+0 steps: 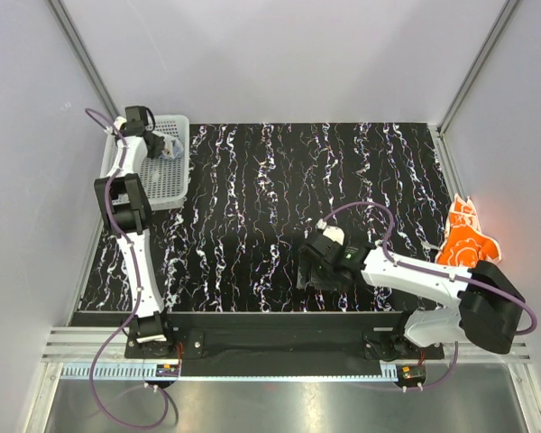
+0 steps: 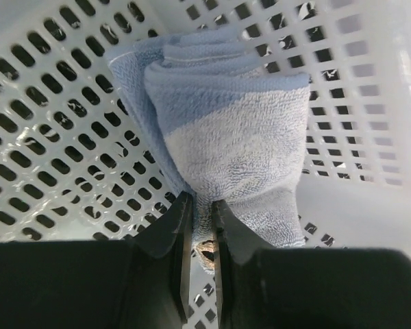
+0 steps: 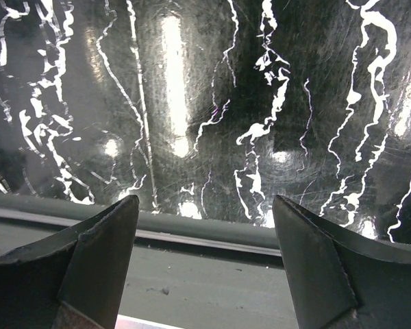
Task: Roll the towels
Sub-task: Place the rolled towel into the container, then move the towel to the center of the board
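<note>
The light blue towel (image 2: 226, 116) is a rolled bundle standing inside the white perforated basket (image 2: 48, 137). My left gripper (image 2: 200, 205) is shut on the roll's lower edge, with cloth pinched between the narrow jaws. From above, the left gripper (image 1: 169, 149) reaches into the basket (image 1: 167, 194) at the table's back left. The orange flower-print towel (image 1: 464, 239) lies crumpled at the table's right edge. My right gripper (image 1: 308, 269) hovers low over the near middle of the table. In its wrist view the right gripper (image 3: 205, 205) stands open with nothing between its fingers.
The black marbled table (image 1: 279, 180) spreads between the basket and the orange towel. Its near edge and a grey rail (image 3: 192, 233) lie just under the right gripper. White walls close in the table on the left, back and right.
</note>
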Controlling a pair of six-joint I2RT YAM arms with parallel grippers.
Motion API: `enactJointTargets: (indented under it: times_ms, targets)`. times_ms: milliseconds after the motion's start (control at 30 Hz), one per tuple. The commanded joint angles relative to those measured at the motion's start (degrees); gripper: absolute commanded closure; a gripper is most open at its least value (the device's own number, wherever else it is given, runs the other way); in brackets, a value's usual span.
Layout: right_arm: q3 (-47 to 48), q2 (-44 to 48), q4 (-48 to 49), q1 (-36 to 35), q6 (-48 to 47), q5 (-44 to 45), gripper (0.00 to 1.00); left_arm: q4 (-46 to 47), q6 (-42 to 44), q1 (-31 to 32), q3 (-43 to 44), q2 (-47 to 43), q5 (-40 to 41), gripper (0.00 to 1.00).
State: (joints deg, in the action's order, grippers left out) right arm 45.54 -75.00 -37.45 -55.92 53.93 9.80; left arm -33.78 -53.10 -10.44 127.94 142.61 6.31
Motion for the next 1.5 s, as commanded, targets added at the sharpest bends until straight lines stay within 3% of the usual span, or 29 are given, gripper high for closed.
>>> enactJointTargets:
  times_ms: [0, 133, 300, 567, 767, 967, 1367, 1467]
  targets:
    - [2.5, -1.4, 1.5, 0.2, -0.3, 0.2, 0.15, 7.6, -6.9, 0.2, -3.7, -0.7, -1.3, 1.0]
    - [2.6, -2.4, 1.6, 0.2, -0.1, -0.1, 0.15, 10.0, -8.6, 0.2, -6.1, -1.7, -0.9, 1.0]
    - [2.9, -3.6, 2.0, 0.2, -0.1, -0.3, 0.15, 23.3, -13.3, -0.5, -20.6, -8.5, -1.1, 1.0]
    - [3.2, -6.3, 4.1, 0.2, 0.4, -2.0, 0.16, 35.3, -18.5, -1.2, -28.9, -10.7, -1.7, 1.0]
    - [3.5, -7.3, 4.3, 0.2, 0.7, -2.2, 0.16, 36.0, -19.0, -1.3, -27.5, -9.4, -4.1, 0.61]
    - [3.5, -7.0, 4.7, 0.3, 1.5, -2.5, 0.17, 32.6, -16.2, -1.4, -26.2, -11.3, -3.6, 0.4]
    - [2.3, -2.0, 2.8, 0.2, 2.8, -1.5, 0.18, 28.8, -12.9, -4.0, -31.7, -19.8, -6.0, 0.3]
    - [2.9, -0.7, 1.1, 0.1, 2.4, -0.1, 0.17, 28.9, -11.8, -4.6, -32.1, -22.3, -8.5, 0.15]
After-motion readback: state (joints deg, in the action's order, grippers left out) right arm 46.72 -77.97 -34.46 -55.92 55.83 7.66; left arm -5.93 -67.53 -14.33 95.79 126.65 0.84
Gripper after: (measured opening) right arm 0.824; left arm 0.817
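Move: The left hand is already down inside the container, gripping the rolled towel near its bear-face end. The towel's middle is some 3 cm to this hand's left, 2 cm ahead and 2 cm below it; the container's middle is roughly 7 cm back and 4 cm left. From the right hand, idle over the near part of the table, the towel lies about 46 cm ahead, 40 cm left and a little below. Still pinching the rolled towel, the left hand sinks about 1 cm towards the container's floor and tilts its fingers some 25 degrees to point more forward, swivelling slightly counter-clockwise. The fingers then open wide and let go of the towel, and the hand backs out, rising about 3.5 cm while drawing back 3 cm and a little left. The right hand, open and empty, dips 2 cm, drifts 2 cm left and comes back up. ##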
